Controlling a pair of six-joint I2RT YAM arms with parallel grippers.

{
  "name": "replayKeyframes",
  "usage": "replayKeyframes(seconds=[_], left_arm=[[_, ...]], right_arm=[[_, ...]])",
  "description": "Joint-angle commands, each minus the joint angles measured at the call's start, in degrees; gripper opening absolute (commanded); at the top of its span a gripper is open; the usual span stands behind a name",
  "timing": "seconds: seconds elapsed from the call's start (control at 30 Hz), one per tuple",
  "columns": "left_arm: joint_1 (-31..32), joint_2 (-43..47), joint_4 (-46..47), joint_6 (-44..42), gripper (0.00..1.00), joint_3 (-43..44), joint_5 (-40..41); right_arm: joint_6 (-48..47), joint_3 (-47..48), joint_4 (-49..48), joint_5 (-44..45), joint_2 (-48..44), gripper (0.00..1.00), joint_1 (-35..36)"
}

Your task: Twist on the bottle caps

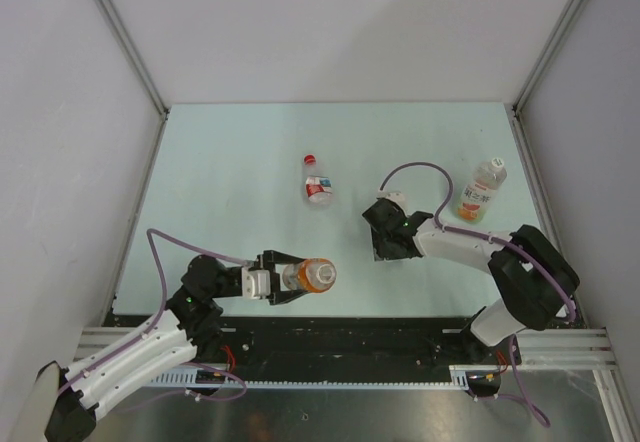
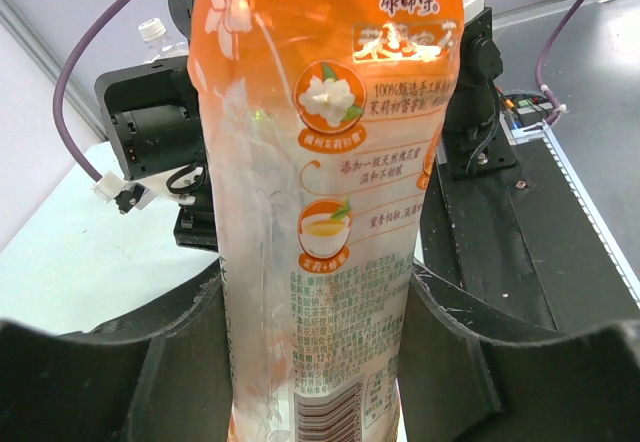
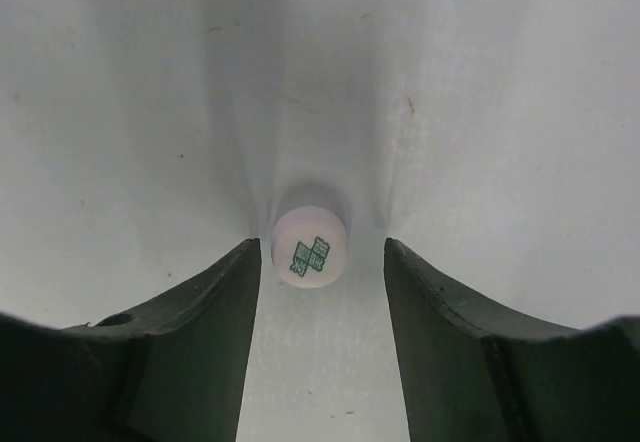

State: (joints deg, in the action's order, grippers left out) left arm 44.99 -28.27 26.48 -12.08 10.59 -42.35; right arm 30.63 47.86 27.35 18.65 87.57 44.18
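My left gripper (image 1: 292,278) (image 2: 315,287) is shut on the body of the orange-liquid bottle (image 1: 318,275) (image 2: 330,162), holding it upright near the table's front edge. I see no cap on its top in the overhead view. My right gripper (image 1: 388,246) (image 3: 322,252) points down at the table with its jaws open around a white cap (image 3: 310,247) printed in green. The cap lies against the left finger (image 3: 215,312), and a gap shows on its right side. In the overhead view the gripper hides this cap.
A bottle with a red-and-white label (image 1: 318,188) stands upright at mid-table, its red cap (image 1: 310,160) on top. A white-capped bottle with an orange-and-white label (image 1: 481,192) (image 2: 152,32) stands by the right wall. Grey walls close three sides.
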Motion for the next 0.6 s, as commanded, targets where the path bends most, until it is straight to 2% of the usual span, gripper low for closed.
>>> replayKeyframes(seconds=[0.0,0.37,0.57], left_arm=[[0.27,-0.49,2.22,-0.37,0.38,0.30,-0.77],[0.27,-0.99,2.17,-0.05,0.38,0.54,-0.77],[0.27,-1.23,2.17,-0.50,0.36,0.37,0.77]], right_arm=[[2.71,2.02,-2.28,0.23,1.05,0.55,-0.76],[4.81,1.98,-1.17,-0.31,2.25,0.43,-1.16],[4.96,1.98,-0.98,-0.46,1.74,0.31,-1.30]])
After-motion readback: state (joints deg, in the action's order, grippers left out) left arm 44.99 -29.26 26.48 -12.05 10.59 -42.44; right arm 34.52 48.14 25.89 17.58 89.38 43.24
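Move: Just under the open right fingertips, hardly 1 cm down and otherwise centred, lies the white bottle cap. From the cap, the red-capped bottle stands roughly 16 cm farther out and 15 cm to the left; the white-capped bottle is about 12 cm out and 20 cm to the right. The orange bottle in the left hand is some 12 cm nearer, 14 cm left and 18 cm higher. From the left hand, the cap lies about 14 cm ahead, 15 cm right and 20 cm below. Closing steadily around the white cap, the right fingers narrow from well open until their tips meet both its sides, while the hand settles less than 1 cm down, with a similarly small shift left and forward that centres the cap. The left hand stays in place and keeps its hold on the orange bottle. ##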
